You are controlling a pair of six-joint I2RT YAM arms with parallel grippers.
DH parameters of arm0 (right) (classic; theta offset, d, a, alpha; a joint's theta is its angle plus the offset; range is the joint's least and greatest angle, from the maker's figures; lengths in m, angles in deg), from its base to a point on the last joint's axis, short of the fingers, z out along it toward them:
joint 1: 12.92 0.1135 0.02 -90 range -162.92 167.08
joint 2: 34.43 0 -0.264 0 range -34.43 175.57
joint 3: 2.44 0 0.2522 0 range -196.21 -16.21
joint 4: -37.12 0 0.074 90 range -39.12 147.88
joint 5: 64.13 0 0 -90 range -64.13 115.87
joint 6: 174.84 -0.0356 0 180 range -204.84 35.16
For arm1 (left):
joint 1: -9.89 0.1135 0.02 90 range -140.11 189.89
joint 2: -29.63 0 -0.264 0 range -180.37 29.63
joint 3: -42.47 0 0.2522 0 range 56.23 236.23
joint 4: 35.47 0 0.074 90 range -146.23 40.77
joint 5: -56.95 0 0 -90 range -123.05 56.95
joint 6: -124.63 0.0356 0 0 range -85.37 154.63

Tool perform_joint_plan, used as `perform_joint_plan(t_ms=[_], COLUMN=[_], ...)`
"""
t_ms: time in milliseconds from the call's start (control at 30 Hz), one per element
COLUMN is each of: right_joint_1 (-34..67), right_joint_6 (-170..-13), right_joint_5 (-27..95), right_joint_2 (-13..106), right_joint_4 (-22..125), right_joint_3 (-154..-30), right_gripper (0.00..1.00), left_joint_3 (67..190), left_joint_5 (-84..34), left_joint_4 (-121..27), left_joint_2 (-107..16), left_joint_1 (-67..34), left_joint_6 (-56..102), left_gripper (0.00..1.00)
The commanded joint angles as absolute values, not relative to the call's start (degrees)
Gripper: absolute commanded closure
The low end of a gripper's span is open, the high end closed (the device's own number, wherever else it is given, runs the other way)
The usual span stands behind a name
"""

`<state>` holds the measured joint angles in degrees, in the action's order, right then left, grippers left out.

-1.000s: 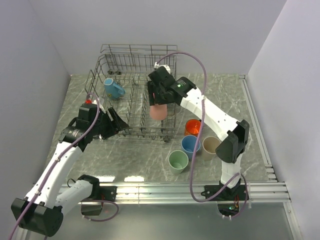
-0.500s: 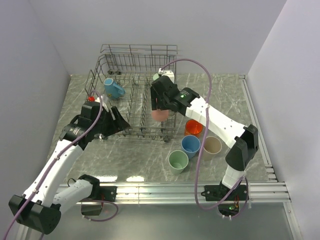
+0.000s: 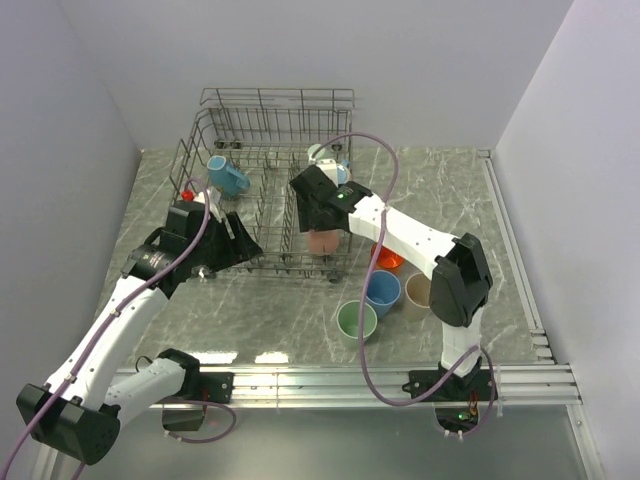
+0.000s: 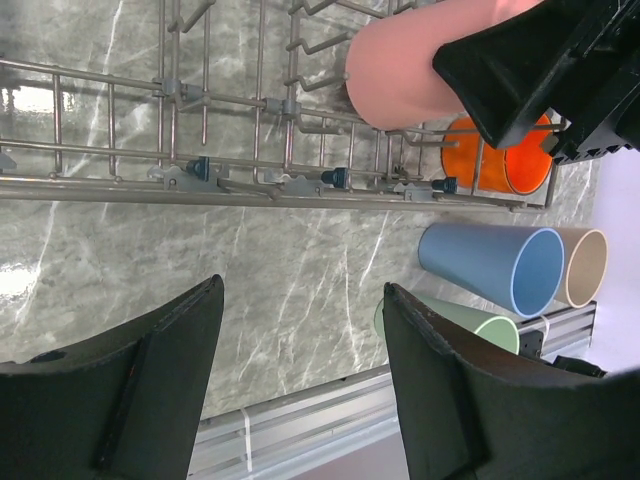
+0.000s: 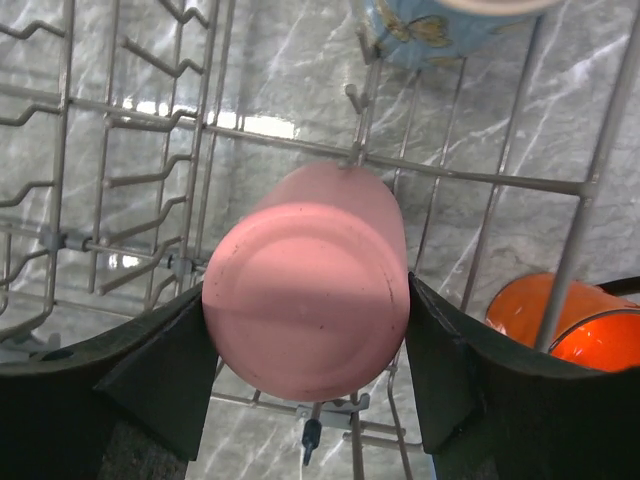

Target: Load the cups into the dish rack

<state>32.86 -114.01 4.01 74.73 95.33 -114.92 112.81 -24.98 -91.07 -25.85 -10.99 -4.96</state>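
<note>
My right gripper (image 3: 322, 228) is shut on a pink cup (image 3: 324, 241), its base toward the wrist camera and a finger pressed on each side (image 5: 305, 295). It holds the cup inside the grey wire dish rack (image 3: 260, 130), low over the tines near the front right corner. A blue mug (image 3: 227, 177) lies in the rack's back left. A pale patterned mug (image 5: 430, 25) sits in the rack behind the pink cup. My left gripper (image 3: 236, 240) stands open and empty at the rack's front left (image 4: 302, 285).
Several cups stand on the marble table right of the rack: orange (image 3: 388, 258), blue (image 3: 382, 290), green (image 3: 356, 322) and beige (image 3: 420, 290), the last partly behind my right arm. A metal rail (image 3: 350, 378) runs along the near edge.
My right gripper has carried the pink cup lower and a little forward in the rack. The left gripper has stayed where it was.
</note>
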Motion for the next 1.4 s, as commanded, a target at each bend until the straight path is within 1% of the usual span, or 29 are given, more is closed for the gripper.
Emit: perform_joint_plan(t_ms=[0,100,133,167,200,267,300,333,400,467,500,600,867,967,1033,1067,1133,1200,1300,1367], right_joint_1=[31.9,31.9,31.9,31.9,31.9,31.9,31.9,31.9,31.9,32.0,32.0,31.9,32.9,33.1,33.1,33.1,33.1,33.0,33.0,33.1], right_joint_6=[-115.4,-116.0,-116.1,-116.4,-116.3,-116.7,-116.7,-116.8,-117.0,-117.1,-117.2,-117.8,-124.2,-128.1,-131.0,-131.9,-134.3,-136.2,-137.9,-138.2], right_joint_5=[1.8,2.6,2.7,2.8,2.8,2.8,2.8,2.8,2.6,2.4,2.2,1.7,-2.3,-4.9,-6.0,-6.3,-6.1,-5.7,-4.7,-3.9], right_joint_2=[73.4,71.7,71.6,71.3,70.9,70.3,69.5,69.2,68.2,67.7,67.3,66.3,60.7,57.8,53.4,49.4,44.3,36.6,27.8,23.3], right_joint_4=[102.3,101.9,102.0,102.1,102.3,102.8,103.2,103.4,104.2,105.7,107.4,111.0,122.5,127.2,129.4,129.7,128.3,125.8,123.2,122.7], right_joint_3=[-111.1,-108.9,-108.7,-108.5,-108.6,-108.9,-109.3,-110.0,-111.1,-113.2,-114.1,-118.1,-129.6,-131.3,-129.3,-127.8,-120.9,-113.4,-105.4,-102.9], right_gripper=[1.00,1.00,0.98,0.93,0.77,0.58,0.43,0.32,0.18,0.14,0.08,0.05,0.03,0.02,0.02,0.02,0.02,0.01,0.01,0.01], left_joint_3=[114.7,114.5,114.3,114.3,114.2,114.2,114.2,114.0,114.1,114.4,114.7,115.4,117.6,118.2,118.3,118.3,118.5,118.8,118.5,118.4], left_joint_5=[-25.7,-25.4,-25.3,-25.1,-25.1,-24.9,-24.9,-25.0,-25.1,-25.8,-26.0,-27.0,-28.7,-27.6,-26.9,-26.6,-24.7,-22.7,-20.7,-21.2], left_joint_4=[-90.4,-90.1,-90.0,-89.9,-89.9,-89.7,-89.7,-89.7,-89.8,-90.3,-90.4,-90.9,-91.5,-90.7,-90.8,-90.6,-90.4,-90.5,-89.6,-87.9], left_joint_2=[-25.3,-25.4,-25.3,-25.4,-25.4,-25.5,-25.2,-25.2,-25.1,-25.0,-24.7,-24.2,-24.1,-25.2,-27.1,-27.6,-29.2,-31.2,-34.4,-36.0], left_joint_1=[-11.2,-11.1,-11.2,-11.3,-11.2,-11.3,-11.2,-11.2,-11.2,-11.3,-11.3,-11.7,-14.6,-17.4,-20.3,-21.2,-23.1,-24.3,-28.7,-33.2], left_joint_6=[-3.7,-3.8,-3.8,-3.8,-3.9,-3.9,-3.9,-3.9,-3.6,-3.2,-2.8,-2.3,-1.2,0.0,1.3,1.7,2.5,2.7,1.7,-0.2], left_gripper=[0.30,0.30,0.30,0.30,0.30,0.30,0.30,0.30,0.30,0.30,0.30,0.30,0.30,0.32,0.34,0.35,0.35,0.36,0.34,0.33])
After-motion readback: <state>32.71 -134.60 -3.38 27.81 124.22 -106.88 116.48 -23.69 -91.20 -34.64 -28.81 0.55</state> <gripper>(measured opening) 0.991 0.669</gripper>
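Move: The pink cup is already upside down in the rack's front right corner, gripped near its upturned bottom, its middle about 4 cm below the right hand and 1 cm ahead. From that hand the patterned mug is 9 cm ahead and 4 right, the orange mug 14 right and 2 back, the blue cup 13 right and 10 back. The green cup lies some 21 cm right of the left hand, 4 back and 15 below. The pink cup is eased about 2 cm to the right in the right hand's grip, then let go as the fingers open wide. That hand draws back and right, climbing some 17 cm clear of the rack, and swings out over the blue cup's side of the table. Late on, the still-open left hand sweeps about 8 cm right and 4 cm back towards the green cup, turning some 20 degrees clockwise. ##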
